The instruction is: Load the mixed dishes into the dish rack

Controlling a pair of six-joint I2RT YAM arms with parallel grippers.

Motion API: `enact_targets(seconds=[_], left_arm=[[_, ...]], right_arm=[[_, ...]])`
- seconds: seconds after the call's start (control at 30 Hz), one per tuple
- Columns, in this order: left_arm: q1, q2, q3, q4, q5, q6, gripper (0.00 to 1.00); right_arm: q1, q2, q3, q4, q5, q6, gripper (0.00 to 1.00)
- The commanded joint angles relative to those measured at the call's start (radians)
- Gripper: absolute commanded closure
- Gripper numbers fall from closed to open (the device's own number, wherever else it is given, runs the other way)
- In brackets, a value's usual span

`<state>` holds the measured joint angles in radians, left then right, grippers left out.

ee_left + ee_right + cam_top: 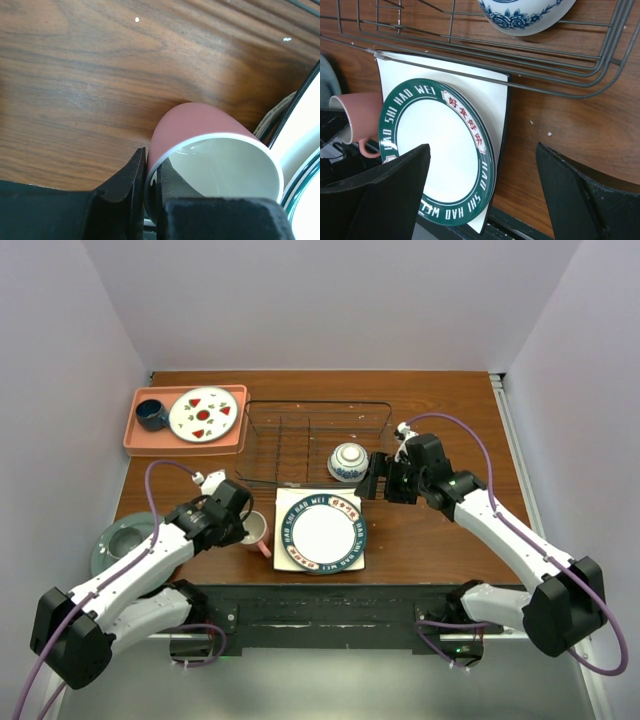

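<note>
The pink mug (259,531) sits on the table just left of the white square plate (286,499). My left gripper (243,527) is shut on its rim, one finger inside and one outside the wall (150,175). The mug (195,125) is at the lower right of the left wrist view. The round plate with the lettered rim (325,532) lies on the square plate. The blue-and-white bowl (348,461) sits in the dish rack (300,430) at its right front. My right gripper (378,478) hangs open beside the bowl, above the plates' far right corner (482,185). The pale green plate (112,540) lies partly under my left arm.
A salmon-pink tray (135,435) at the back left holds a white plate with red marks (203,415) and a small dark blue cup (152,415). The rack's front wires (470,45) run close to the square plate's far edge (492,95). Walls stand on three sides.
</note>
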<state>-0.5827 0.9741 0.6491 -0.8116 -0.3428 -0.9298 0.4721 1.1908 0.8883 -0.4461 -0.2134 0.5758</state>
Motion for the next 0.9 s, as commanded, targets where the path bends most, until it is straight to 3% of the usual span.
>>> enact_targets(seconds=[0.0,0.23,0.43,0.53,0.57,0.63,0.77,0.87], left_arm=[[0.003,-0.034,0.142,-0.003,0.016,0.094,1.00],[0.001,-0.095,0.299,-0.040,0.082,0.239,1.00],[0.001,-0.127,0.383,0.089,0.280,0.379,1.00],[0.000,-0.112,0.411,0.185,0.320,0.413,1.00],[0.001,-0.107,0.418,0.212,0.338,0.424,1.00],[0.001,-0.077,0.428,0.290,0.372,0.427,1.00],[0.000,-0.022,0.455,0.397,0.424,0.434,1.00],[-0.002,0.014,0.466,0.443,0.452,0.437,1.00]], right_arm=[[0.003,-0.045,0.054,-0.026,0.037,-0.005,0.10],[0.002,-0.086,0.089,-0.051,0.066,-0.005,0.09],[0.002,-0.047,0.152,-0.023,0.101,-0.034,0.12],[0.002,0.048,0.219,-0.014,0.135,-0.077,0.23],[0.002,0.108,0.263,-0.017,0.153,-0.089,0.33],[0.002,0.179,0.308,-0.029,0.183,-0.131,0.39],[0.003,0.332,0.418,-0.090,0.209,-0.178,0.63],[0.002,0.404,0.442,-0.112,0.212,-0.198,0.70]])
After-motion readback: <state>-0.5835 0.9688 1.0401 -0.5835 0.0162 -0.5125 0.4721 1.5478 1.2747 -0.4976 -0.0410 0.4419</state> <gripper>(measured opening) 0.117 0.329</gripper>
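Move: Pinched already in the left fingers by its near-left wall, the pink mug has its middle about 3 cm to the right and 3 cm below; the rack it goes to is centred some 25 cm ahead, 16 cm right, 2 cm lower. The white plate lies 3 cm ahead, 18 cm right, 6 cm below. From the open right hand, the upturned bowl sits roughly 13 cm ahead, 6 cm left, 11 cm below, with the plate 5 cm back, 13 cm left, 14 cm below. Lifting the mug off the table, the left hand rises some 18 cm, swinging about 10 cm right and 6 forward towards the rack while it turns clockwise and tips its fingers up towards level, grip kept. Meanwhile the empty right hand rises about 5 cm, then sweeps forward and dips back down towards the right side of the bowl, closing its fingers about two-thirds of the way; contact there can't be seen. ##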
